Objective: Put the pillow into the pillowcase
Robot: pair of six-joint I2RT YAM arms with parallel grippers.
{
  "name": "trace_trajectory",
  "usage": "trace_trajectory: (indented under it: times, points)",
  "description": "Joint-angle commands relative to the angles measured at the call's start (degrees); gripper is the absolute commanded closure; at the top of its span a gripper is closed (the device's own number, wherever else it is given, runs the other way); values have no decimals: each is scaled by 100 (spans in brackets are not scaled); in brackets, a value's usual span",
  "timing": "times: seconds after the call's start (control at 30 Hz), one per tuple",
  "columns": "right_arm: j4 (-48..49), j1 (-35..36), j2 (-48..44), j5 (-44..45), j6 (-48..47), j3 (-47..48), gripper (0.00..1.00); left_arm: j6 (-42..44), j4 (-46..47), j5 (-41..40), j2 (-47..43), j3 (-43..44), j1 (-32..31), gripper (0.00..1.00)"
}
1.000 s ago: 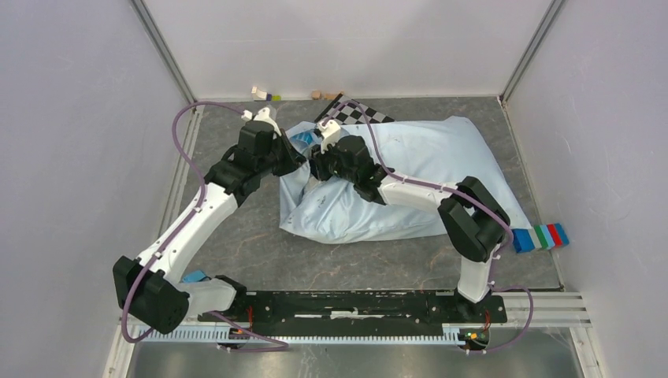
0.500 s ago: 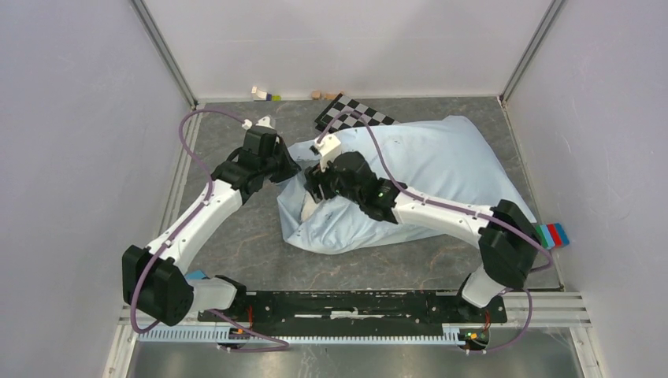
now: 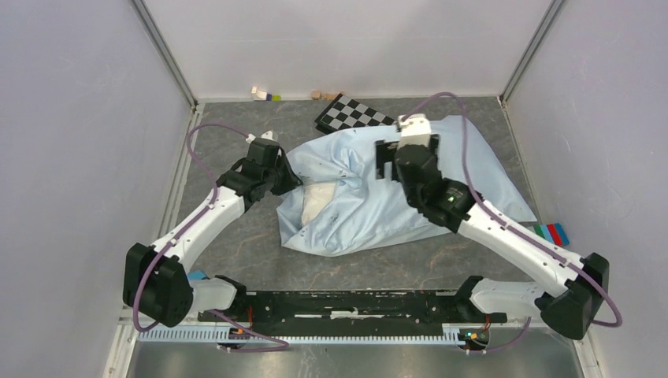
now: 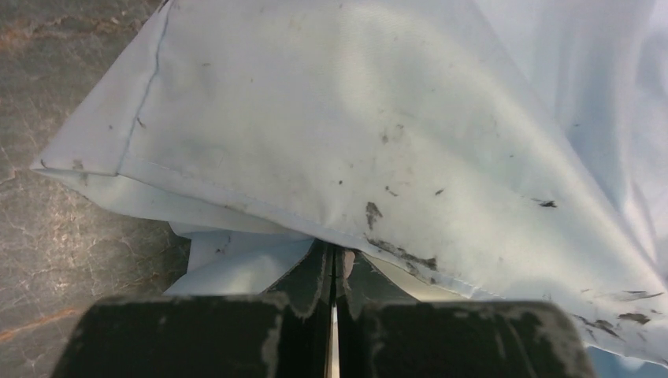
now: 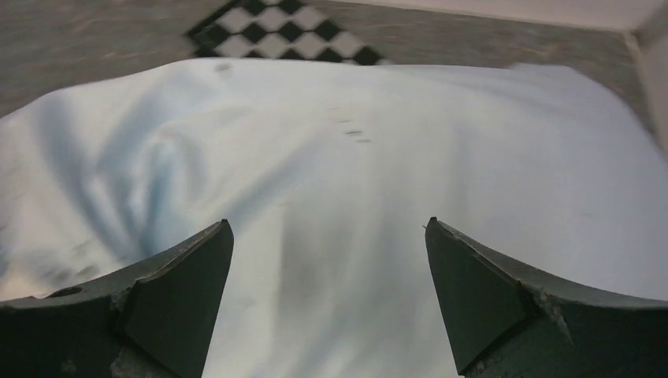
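Note:
The pale light-blue pillowcase [image 3: 410, 185] lies wrinkled and plump in the middle of the table. A strip of the cream-white pillow [image 3: 315, 203] shows in its open left end; the rest is hidden inside. My left gripper [image 3: 290, 179] is at that left end, shut on the pillowcase hem [image 4: 370, 240], as its wrist view [image 4: 335, 256] shows. My right gripper [image 3: 394, 153] hovers over the top of the pillowcase [image 5: 354, 157]. It is wide open and empty [image 5: 327, 228], not touching the fabric.
A black-and-white checkerboard panel [image 3: 353, 114] lies behind the pillowcase and shows in the right wrist view [image 5: 276, 35]. Coloured blocks [image 3: 551, 234] sit at the right wall. Small blocks [image 3: 265, 94] lie along the back wall. Walls close in on three sides.
My right gripper has pulled out of the pillowcase's left opening and swung right and up over the case. My left gripper has kept its grip on the hem, shifting slightly nearer.

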Motion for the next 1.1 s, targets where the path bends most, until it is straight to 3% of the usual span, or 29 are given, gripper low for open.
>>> trace_trajectory:
  times: [0.0,0.13,0.23,0.27,0.33,0.37,0.4,0.43,0.63,0.83,1.07]
  points:
    - [-503,-744,-90,549,131,-234,2,-203,91,208,-334,-242,-7,98]
    - [-344,-1441,529,-126,148,-417,2,-240,100,352,-454,-308,-9,98]
    - [354,-1859,1066,-850,258,-905,2,-181,44,416,-479,-270,-46,98]
    - [506,-1963,1250,-1016,287,-976,6,-158,11,443,-480,-254,-64,98]
    - [599,-2010,1598,-1185,298,-879,34,-116,-52,521,-454,-231,-155,98]
    - [524,-2008,1661,-1185,311,-739,66,-95,-92,526,-454,-216,-254,98]
    - [480,-2002,1660,-1178,334,-630,90,-70,-142,499,-466,-204,-336,98]
    - [490,-1998,1598,-1200,321,-515,100,-50,-193,470,-483,-194,-436,98]
    - [257,-1540,1440,-1172,-301,1070,100,-156,-420,200,-927,-180,-1124,98]
    - [465,-242,1962,-1333,-1134,2868,100,-455,-540,-397,-1720,-58,-1833,98]
    - [1159,97,3058,-3557,-1222,3989,100,-676,-467,-866,-2074,-79,-2133,97]
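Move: Below the open right hand, the spot of pillowcase it goes for lies about 8 cm ahead, 8 cm to its right and 12 cm down. The bare pillow in the case's mouth is roughly 19 cm to that hand's left, 1 cm nearer the base, 17 cm down; the checkered board is some 28 cm ahead, 8 cm left and 25 cm down. The left hand, already gripping the mouth's edge, has that grasp spot about 30 cm right and 6 cm ahead, nearly level. Swinging right, then plunging forward and down onto the filled pillowcase, the right hand shuts its open fingers on the cloth, then sweeps it about 20 cm left and 15 cm up, turning counter-clockwise some 35 degrees. Meanwhile the left hand keeps its pinch on the mouth's edge and draws it back about 12 cm, veering right and rising, wrist turning clockwise. ##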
